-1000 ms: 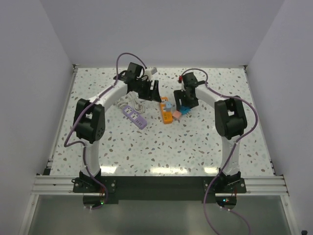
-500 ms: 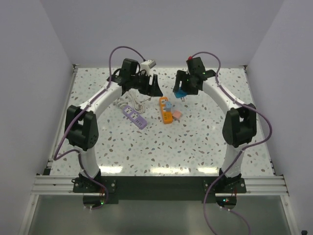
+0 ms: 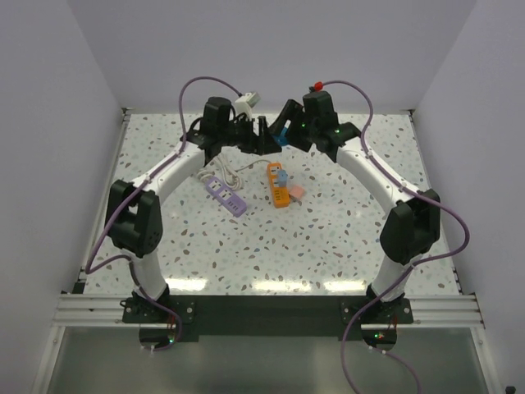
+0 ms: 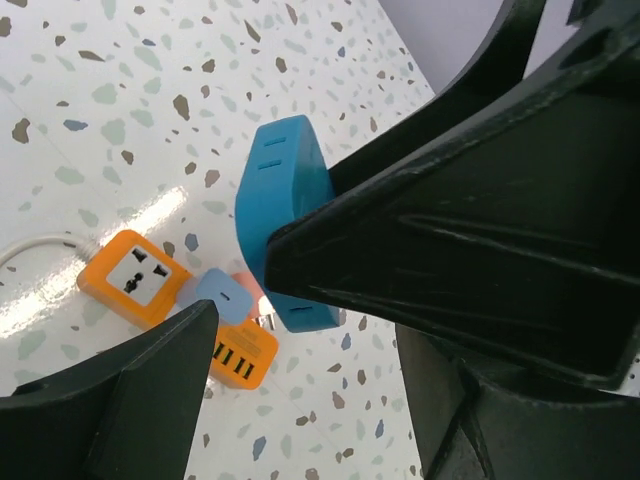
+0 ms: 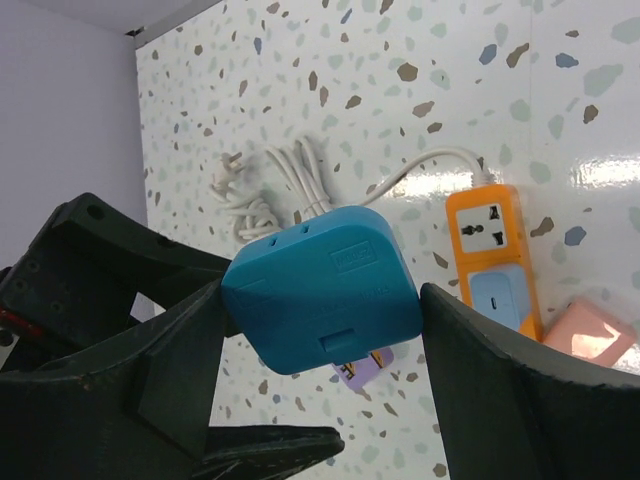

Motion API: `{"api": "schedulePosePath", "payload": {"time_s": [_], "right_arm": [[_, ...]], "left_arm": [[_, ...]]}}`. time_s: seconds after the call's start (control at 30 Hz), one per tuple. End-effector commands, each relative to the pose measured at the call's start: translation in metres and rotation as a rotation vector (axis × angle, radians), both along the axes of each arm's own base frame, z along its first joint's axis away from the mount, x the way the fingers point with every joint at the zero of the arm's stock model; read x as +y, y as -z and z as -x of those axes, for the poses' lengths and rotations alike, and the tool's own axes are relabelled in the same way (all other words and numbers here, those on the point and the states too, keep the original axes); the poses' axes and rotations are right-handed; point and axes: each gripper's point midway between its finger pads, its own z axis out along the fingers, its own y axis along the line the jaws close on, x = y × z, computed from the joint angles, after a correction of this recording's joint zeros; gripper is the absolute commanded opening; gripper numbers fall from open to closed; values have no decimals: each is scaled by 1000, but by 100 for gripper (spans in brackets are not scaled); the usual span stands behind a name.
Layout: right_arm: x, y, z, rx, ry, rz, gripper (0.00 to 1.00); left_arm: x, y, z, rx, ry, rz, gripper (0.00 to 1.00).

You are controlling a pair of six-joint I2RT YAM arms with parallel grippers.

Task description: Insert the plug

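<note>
My right gripper point(image 5: 320, 300) is shut on a blue plug point(image 5: 322, 290), its fingers pressing the plug's two sides. From above, the blue plug point(image 3: 282, 134) hangs high over the far middle of the table, right beside my left gripper point(image 3: 261, 135). My left gripper point(image 4: 310, 400) is open, with only speckled table between its fingers. The blue plug point(image 4: 285, 215) shows just past its tips, clamped by the other arm's black finger point(image 4: 450, 230). Below lies an orange power strip point(image 3: 280, 185) with a light blue plug point(image 3: 280, 175) seated in it.
A purple power strip point(image 3: 225, 193) lies left of the orange one, with a coiled white cable point(image 3: 225, 168) behind it. A pink plug point(image 3: 297, 191) rests against the orange strip's right side. White walls close in the table's back and sides.
My right arm has lifted the blue plug from beside the orange strip and carried it up and left to the left gripper. The left arm rose too, and its gripper tilted.
</note>
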Motion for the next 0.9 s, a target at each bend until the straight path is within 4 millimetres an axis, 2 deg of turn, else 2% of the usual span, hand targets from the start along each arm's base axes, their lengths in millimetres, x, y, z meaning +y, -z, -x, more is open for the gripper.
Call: {"api": "schedulePosePath", "payload": {"time_s": [0.0, 0.1, 0.27, 0.37, 0.4, 0.47, 0.6, 0.67, 0.8, 0.87], "right_arm": [[21, -15, 0, -26, -16, -69, 0], [23, -16, 0, -27, -20, -74, 0], [29, -20, 5, -25, -26, -103, 0], [33, -20, 7, -23, -36, -109, 0], [35, -21, 9, -21, -42, -112, 0], [37, -20, 11, -14, -48, -116, 0], [42, -11, 20, 10, -68, -116, 0], [43, -9, 22, 17, -73, -115, 0], [40, -6, 26, 16, -76, -113, 0], [38, -10, 25, -4, -83, -125, 3]], "left_arm": [[-8, -55, -1, -129, -10, 113, 77], [-5, -51, -1, -116, -34, 108, 77], [-3, -61, -8, -147, -76, 126, 73], [-1, -62, -15, -155, -116, 122, 61], [0, -62, -16, -154, -122, 121, 54], [0, -64, -17, -161, -130, 123, 46], [0, -66, -17, -167, -131, 138, 22], [-1, -67, -17, -170, -126, 144, 17], [-2, -64, -10, -170, -89, 156, 0], [-1, -69, -4, -192, -62, 171, 0]]}}
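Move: The blue plug is already in the right hand's fingers, its middle only some 1 cm ahead of that hand point. From the open left hand it lies about 4 cm to the right, 2 cm ahead and level. Below the left hand, the orange strip is roughly 21 cm down and 5 cm right; its light-blue plug 2 cm ahead, 6 cm right; the pink plug 3 cm back, 10 cm right. Leftward by about 2 cm, the right hand carries the blue plug in between the left hand's open fingers, keeping its grip and rolling some 5 degrees left side up. The left hand eases up and forward about 1 cm, turning slightly counter-clockwise, and closes to pinch the near end of the plug; both hands rise about 1 cm, then sink again towards the end. ##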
